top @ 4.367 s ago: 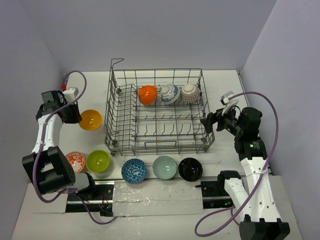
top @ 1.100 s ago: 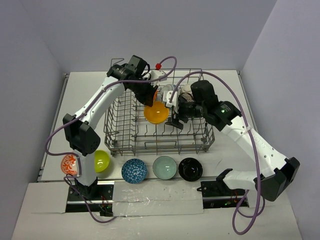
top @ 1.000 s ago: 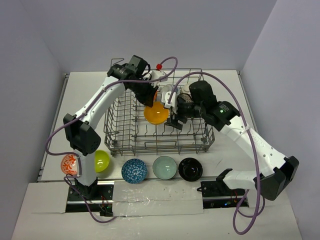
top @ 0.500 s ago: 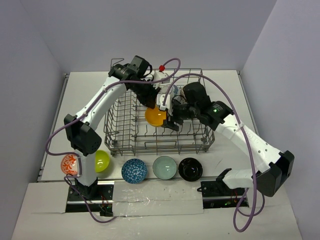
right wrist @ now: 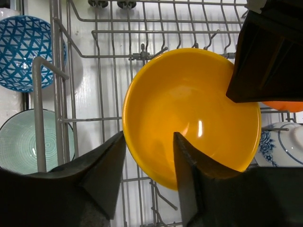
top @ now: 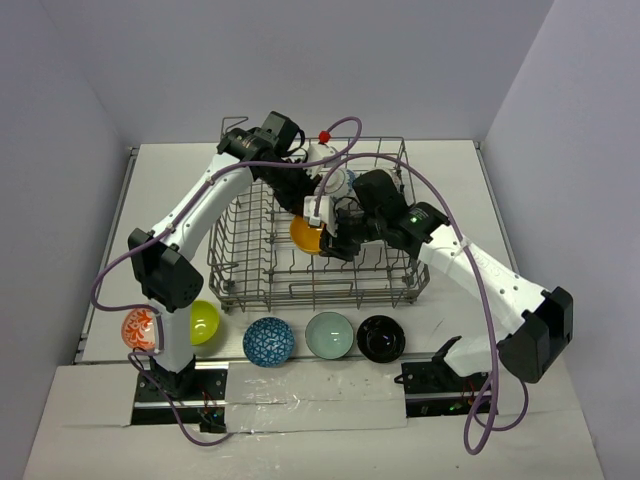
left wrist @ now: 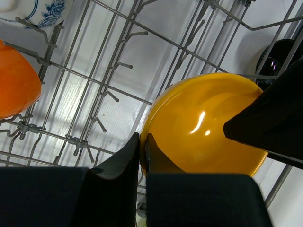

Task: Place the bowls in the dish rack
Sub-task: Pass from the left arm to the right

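Observation:
A yellow bowl (top: 304, 237) hangs tilted over the middle of the dish rack (top: 240, 272). My left gripper (left wrist: 142, 140) is shut on its rim, one finger inside and one outside. My right gripper (right wrist: 149, 137) straddles the opposite rim of the yellow bowl (right wrist: 189, 111); its jaws stand apart, with a gap on both sides of the thin wall. In the top view the left gripper (top: 303, 206) comes from the back and the right gripper (top: 326, 236) from the right. An orange bowl (left wrist: 16, 85) and a blue-flowered white bowl (top: 338, 182) stand in the rack's back row.
Along the table's front edge lie a red-and-white bowl (top: 140, 330), a lime bowl (top: 204, 322), a blue-patterned bowl (top: 268, 341), a pale teal bowl (top: 329, 334) and a black bowl (top: 381, 338). Upright tines (left wrist: 102, 125) stand below the held bowl. Both arms cross above the rack.
My right gripper has moved left onto the yellow bowl's rim and its jaws have narrowed around it. The left gripper keeps its hold, and the bowl has tipped slightly.

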`<act>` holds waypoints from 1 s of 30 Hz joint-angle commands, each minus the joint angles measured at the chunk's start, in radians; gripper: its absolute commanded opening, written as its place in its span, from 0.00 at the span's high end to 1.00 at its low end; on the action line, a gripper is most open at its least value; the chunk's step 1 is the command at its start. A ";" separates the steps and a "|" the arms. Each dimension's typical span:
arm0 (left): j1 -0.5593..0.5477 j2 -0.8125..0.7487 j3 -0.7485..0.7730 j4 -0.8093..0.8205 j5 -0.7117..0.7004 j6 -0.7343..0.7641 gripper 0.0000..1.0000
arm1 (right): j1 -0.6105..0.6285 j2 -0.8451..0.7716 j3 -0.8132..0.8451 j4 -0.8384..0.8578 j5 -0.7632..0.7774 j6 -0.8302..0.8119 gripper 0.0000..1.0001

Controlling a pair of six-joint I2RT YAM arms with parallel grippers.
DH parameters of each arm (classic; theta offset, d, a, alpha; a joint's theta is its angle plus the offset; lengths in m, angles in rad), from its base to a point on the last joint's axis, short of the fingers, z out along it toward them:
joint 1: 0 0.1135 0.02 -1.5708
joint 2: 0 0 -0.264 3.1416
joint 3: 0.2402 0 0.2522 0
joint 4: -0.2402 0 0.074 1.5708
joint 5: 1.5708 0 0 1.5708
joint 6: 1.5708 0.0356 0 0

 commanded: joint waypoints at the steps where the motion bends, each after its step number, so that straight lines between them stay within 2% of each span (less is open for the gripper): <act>1: -0.007 -0.020 0.039 -0.002 0.045 0.019 1.00 | 0.009 0.005 0.001 0.025 0.013 -0.012 0.49; 2: -0.007 -0.020 0.039 -0.002 0.043 0.019 1.00 | 0.009 0.007 0.001 0.025 0.011 -0.012 0.55; 7: -0.007 -0.019 0.026 0.000 0.034 0.025 1.00 | 0.009 0.011 0.004 0.025 0.004 -0.010 0.64; 12: -0.007 -0.019 0.020 0.004 0.034 0.025 1.00 | 0.009 0.015 0.003 0.022 0.008 -0.012 0.78; 14: -0.007 -0.016 0.022 0.001 0.033 0.028 1.00 | 0.009 0.018 0.005 0.022 0.008 -0.012 0.86; 20: -0.007 -0.015 0.012 -0.003 0.025 0.039 1.00 | 0.009 0.034 0.021 0.007 0.007 -0.012 1.00; 30: -0.008 -0.048 -0.043 0.092 -0.009 -0.013 1.00 | 0.012 0.065 0.072 0.005 0.031 0.055 1.00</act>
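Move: The left hand still pinches the far-left rim of the yellow bowl, whose middle lies about 5 cm back and 3 cm right of it. From the right hand that middle is some 4 cm ahead and 4 cm left, a little lower. Down in the rack, the orange bowl stands roughly 15 cm ahead and 8 cm left of the right hand, the blue-flowered bowl about 16 cm straight ahead; the green bowl is 15 cm straight back. With its fingers already around the near-right rim of the yellow bowl, the right hand closes them from about half open until they pinch the rim, easing some 1.5 cm left, 1 cm back and 1 cm down as it turns about 5 degrees counter-clockwise. The left hand keeps its shut grip on the opposite rim and holds the bowl out over the rack almost in place, giving only about 1 cm to the right and forward. ##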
